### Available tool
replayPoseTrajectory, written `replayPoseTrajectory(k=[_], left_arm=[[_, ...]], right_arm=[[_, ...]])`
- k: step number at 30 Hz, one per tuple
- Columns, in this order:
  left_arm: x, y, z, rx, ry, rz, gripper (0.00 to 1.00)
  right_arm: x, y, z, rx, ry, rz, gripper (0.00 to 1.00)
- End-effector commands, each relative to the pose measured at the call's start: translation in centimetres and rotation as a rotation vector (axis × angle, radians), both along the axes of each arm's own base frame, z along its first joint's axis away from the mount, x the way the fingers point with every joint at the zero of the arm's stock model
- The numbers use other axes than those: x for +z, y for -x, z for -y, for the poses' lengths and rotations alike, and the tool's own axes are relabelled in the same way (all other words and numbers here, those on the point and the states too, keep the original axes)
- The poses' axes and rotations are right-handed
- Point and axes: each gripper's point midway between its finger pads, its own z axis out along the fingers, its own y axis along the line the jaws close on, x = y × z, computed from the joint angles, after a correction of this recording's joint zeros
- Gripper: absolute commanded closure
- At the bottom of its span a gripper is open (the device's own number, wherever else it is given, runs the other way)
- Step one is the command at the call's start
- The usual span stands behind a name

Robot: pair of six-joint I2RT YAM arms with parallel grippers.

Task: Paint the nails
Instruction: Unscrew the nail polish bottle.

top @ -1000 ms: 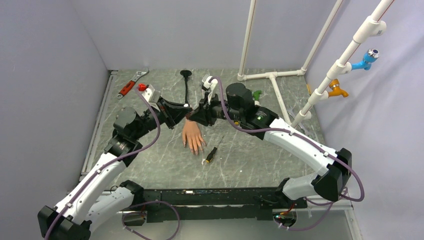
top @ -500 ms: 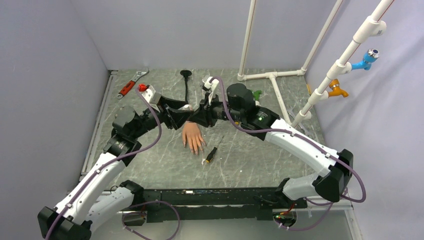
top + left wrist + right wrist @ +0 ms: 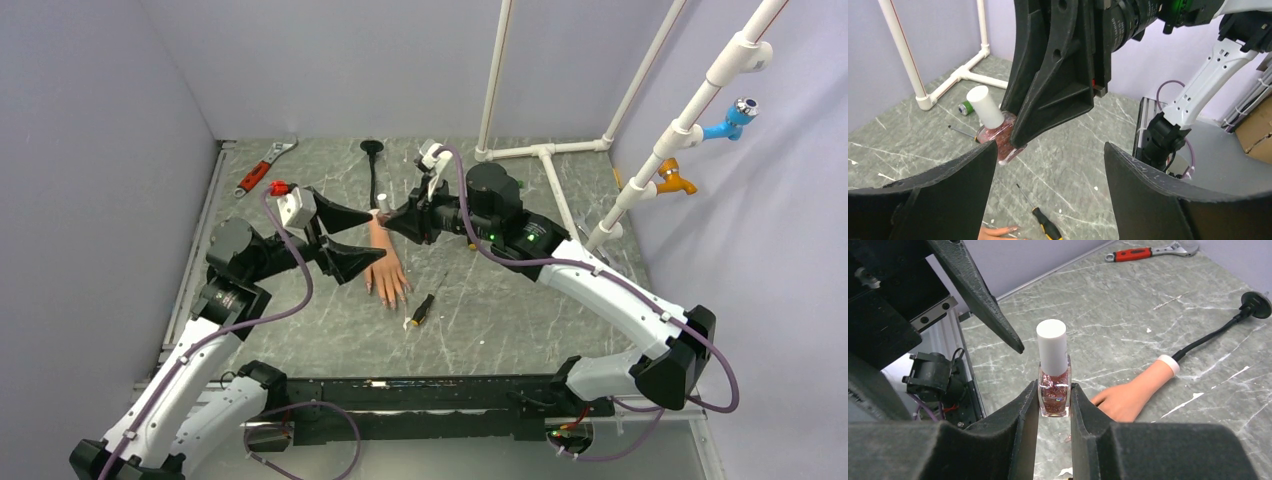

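Note:
My right gripper (image 3: 1054,407) is shut on a small glass polish bottle (image 3: 1054,392) of red glitter with a white cap (image 3: 1052,346), held upright above the table. In the top view that gripper (image 3: 392,220) hovers over the wrist of the peach mannequin hand (image 3: 384,268), which lies flat with its black stalk (image 3: 374,180) running back. The nails (image 3: 392,298) are tiny tips pointing toward me; one fingertip (image 3: 1007,230) shows at the left wrist view's bottom edge. My left gripper (image 3: 378,238) stands open, its fingertips apart both to one side of the bottle (image 3: 1000,137) without touching it.
A black-and-yellow screwdriver (image 3: 422,310) lies just right of the hand's fingertips. A red-handled wrench (image 3: 262,170) sits at the back left. A white pipe frame (image 3: 540,155) stands at the back right, with a small green object (image 3: 514,189) beside it.
My left gripper has opened wide and drawn back to the left, away from the bottle's cap. The right gripper keeps the capped bottle and has lifted slightly toward the back.

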Motion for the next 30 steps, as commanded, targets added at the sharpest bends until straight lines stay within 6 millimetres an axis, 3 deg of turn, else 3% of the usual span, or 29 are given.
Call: replayPoseTrajectory(k=[1,6,10,13,21,30], left_arm=[[0.8,1.4,-0.4,-0.094,-0.047,0.064,0.19],[1.0,2.8,-0.6,-0.174,-0.046,0.101,0.34],[1.5,4.6,-0.5,-0.253,-0.053,0.151,0.35],[1.8,5.5,-0.6,-0.283,-0.052,0.183,0.37],[2.2,6.1,-0.4,-0.329,-0.029,0.172,0.41],[2.6,5.8,-0.3,-0.325,-0.006,0.161,0.44]], right_arm=[[3.6,0.6,0.8,0.011,-0.07,0.105,1.0],[3.8,3.6,1.1,0.187,-0.093,0.144,1.0],[4.3,7.1,1.2,0.368,-0.135,0.179,1.0],[4.3,8.4,1.2,0.449,-0.137,0.191,1.0],[3.7,10.8,1.1,0.614,-0.141,0.175,1.0],[2.9,11.0,0.7,0.67,-0.122,0.17,1.0]])
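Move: The white cap of the nail polish bottle lies about 5 cm ahead of my open left hand, 1 cm to its right and roughly 1 cm higher. Some 30 cm below that hand are the doll hand, about 12 cm ahead and level sideways, and the screwdriver, about 3 cm ahead and 12 cm to the right. My right hand already grips the bottle, cap about 3 cm above its pads; the left fingers are 5 cm back from it, 1 cm left and 2 cm higher. I swing the gripped bottle back about 10 cm with my right hand, turning it some 35 degrees counter-clockwise, to bring the cap in front of my left fingers. My left hand also draws back, about 5 cm, turning clockwise and finishing slightly higher, while its wide-open fingers narrow partway towards the cap without closing on it. ##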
